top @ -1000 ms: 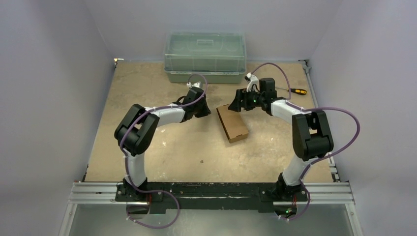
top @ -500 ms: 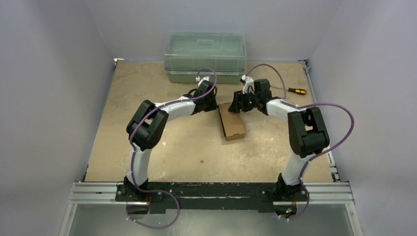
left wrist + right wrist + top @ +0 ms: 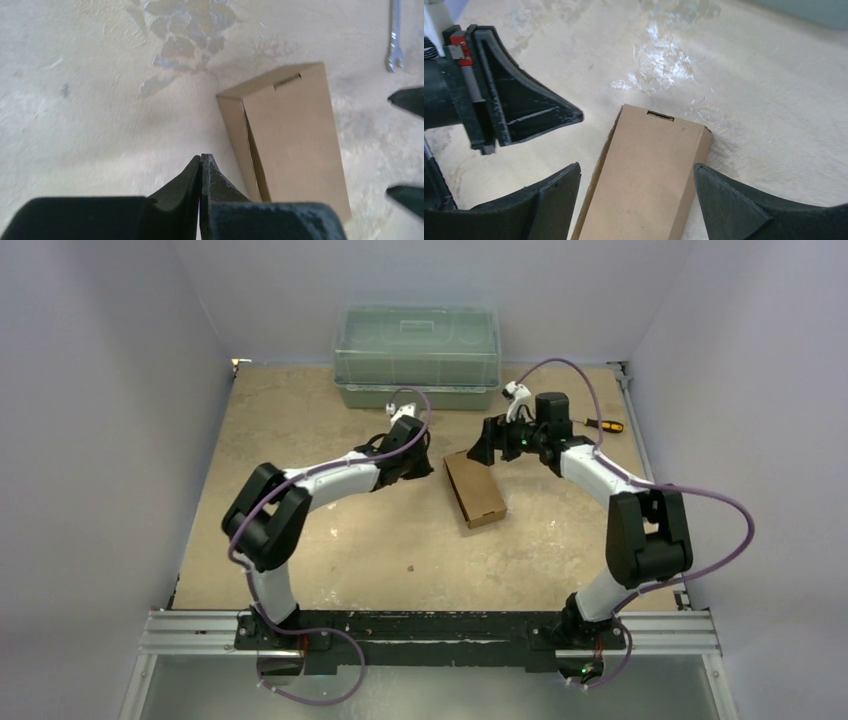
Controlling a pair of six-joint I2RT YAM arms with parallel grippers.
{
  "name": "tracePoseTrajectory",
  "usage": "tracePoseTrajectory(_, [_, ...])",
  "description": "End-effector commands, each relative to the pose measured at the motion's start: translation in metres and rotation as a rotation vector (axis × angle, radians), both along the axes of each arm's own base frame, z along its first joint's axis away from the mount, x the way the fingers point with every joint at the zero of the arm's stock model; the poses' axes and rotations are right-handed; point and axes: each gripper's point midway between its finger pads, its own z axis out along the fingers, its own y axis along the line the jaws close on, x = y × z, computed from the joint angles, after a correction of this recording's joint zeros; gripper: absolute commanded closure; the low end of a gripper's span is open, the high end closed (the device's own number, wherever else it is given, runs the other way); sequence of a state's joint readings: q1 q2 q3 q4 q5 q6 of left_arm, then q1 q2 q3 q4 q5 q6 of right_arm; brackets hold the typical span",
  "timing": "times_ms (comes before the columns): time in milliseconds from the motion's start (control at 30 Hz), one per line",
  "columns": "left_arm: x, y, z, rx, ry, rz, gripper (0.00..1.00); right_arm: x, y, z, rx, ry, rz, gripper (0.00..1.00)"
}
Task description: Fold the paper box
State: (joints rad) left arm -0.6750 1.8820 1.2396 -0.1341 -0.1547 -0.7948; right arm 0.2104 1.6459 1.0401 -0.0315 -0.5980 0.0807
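The paper box (image 3: 474, 490) is a small oblong brown carton lying flat on the table in the middle. It also shows in the left wrist view (image 3: 292, 135) and the right wrist view (image 3: 649, 175). My left gripper (image 3: 425, 458) is shut and empty, just left of the box's far end; its tip (image 3: 201, 157) is beside the box's long side. My right gripper (image 3: 484, 452) is open over the box's far end. Its fingers (image 3: 555, 192) stand either side of the box without touching it.
A green translucent plastic bin (image 3: 417, 355) stands at the back of the table. A yellow-handled screwdriver (image 3: 598, 425) lies at the back right. A wrench (image 3: 395, 35) shows in the left wrist view. Grey walls enclose the table on three sides.
The left gripper rose a little beside the box. The right gripper rose slightly. The box turned a little.
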Motion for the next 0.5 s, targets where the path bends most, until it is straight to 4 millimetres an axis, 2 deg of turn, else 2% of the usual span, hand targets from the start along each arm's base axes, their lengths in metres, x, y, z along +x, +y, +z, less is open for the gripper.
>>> tracePoseTrajectory(0, [-0.027,0.01,0.032,-0.077,-0.075,-0.085,1.0,-0.018,-0.011,0.018,0.03,-0.028,0.048,0.14])
tracePoseTrajectory(100, [-0.062,0.009,0.026,-0.154,-0.037,-0.124,1.0,-0.035,-0.018,0.009,0.024,-0.001,0.062,0.15])
tracePoseTrajectory(233, [-0.114,-0.012,0.009,-0.213,0.066,-0.17,1.0,-0.063,-0.02,-0.009,0.03,0.087,0.077,0.17])
tracePoseTrajectory(300, [-0.136,-0.025,0.0,-0.205,0.103,-0.175,1.0,-0.071,-0.021,-0.016,0.03,0.114,0.071,0.18])
tracePoseTrajectory(467, [-0.155,-0.044,-0.019,-0.098,0.159,-0.127,1.0,-0.068,-0.03,-0.024,0.028,0.126,0.01,0.18])
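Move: To the left hand's right, about 9 cm off and 3 cm back, is the middle of the paper box, roughly 4 cm lower; from the right hand it lies some 5 cm back, 2 cm left and 9 cm below. The wrench is about 10 cm ahead and 12 cm right of the right hand, 11 cm down; the green bin's middle sits roughly 30 cm ahead and 2 cm left of the left hand, about 2 cm above it. Swinging back some 15 cm along the box's left side towards its near end, the left hand, fingers shut, first lifts 2 cm, then dips about 4 cm and turns slightly clockwise. Meanwhile the right hand, still wide open, draws back about 7 cm over the box, rising a little before sinking to 3 cm below its start, fingers tipping down. Neither visibly touches the box. ##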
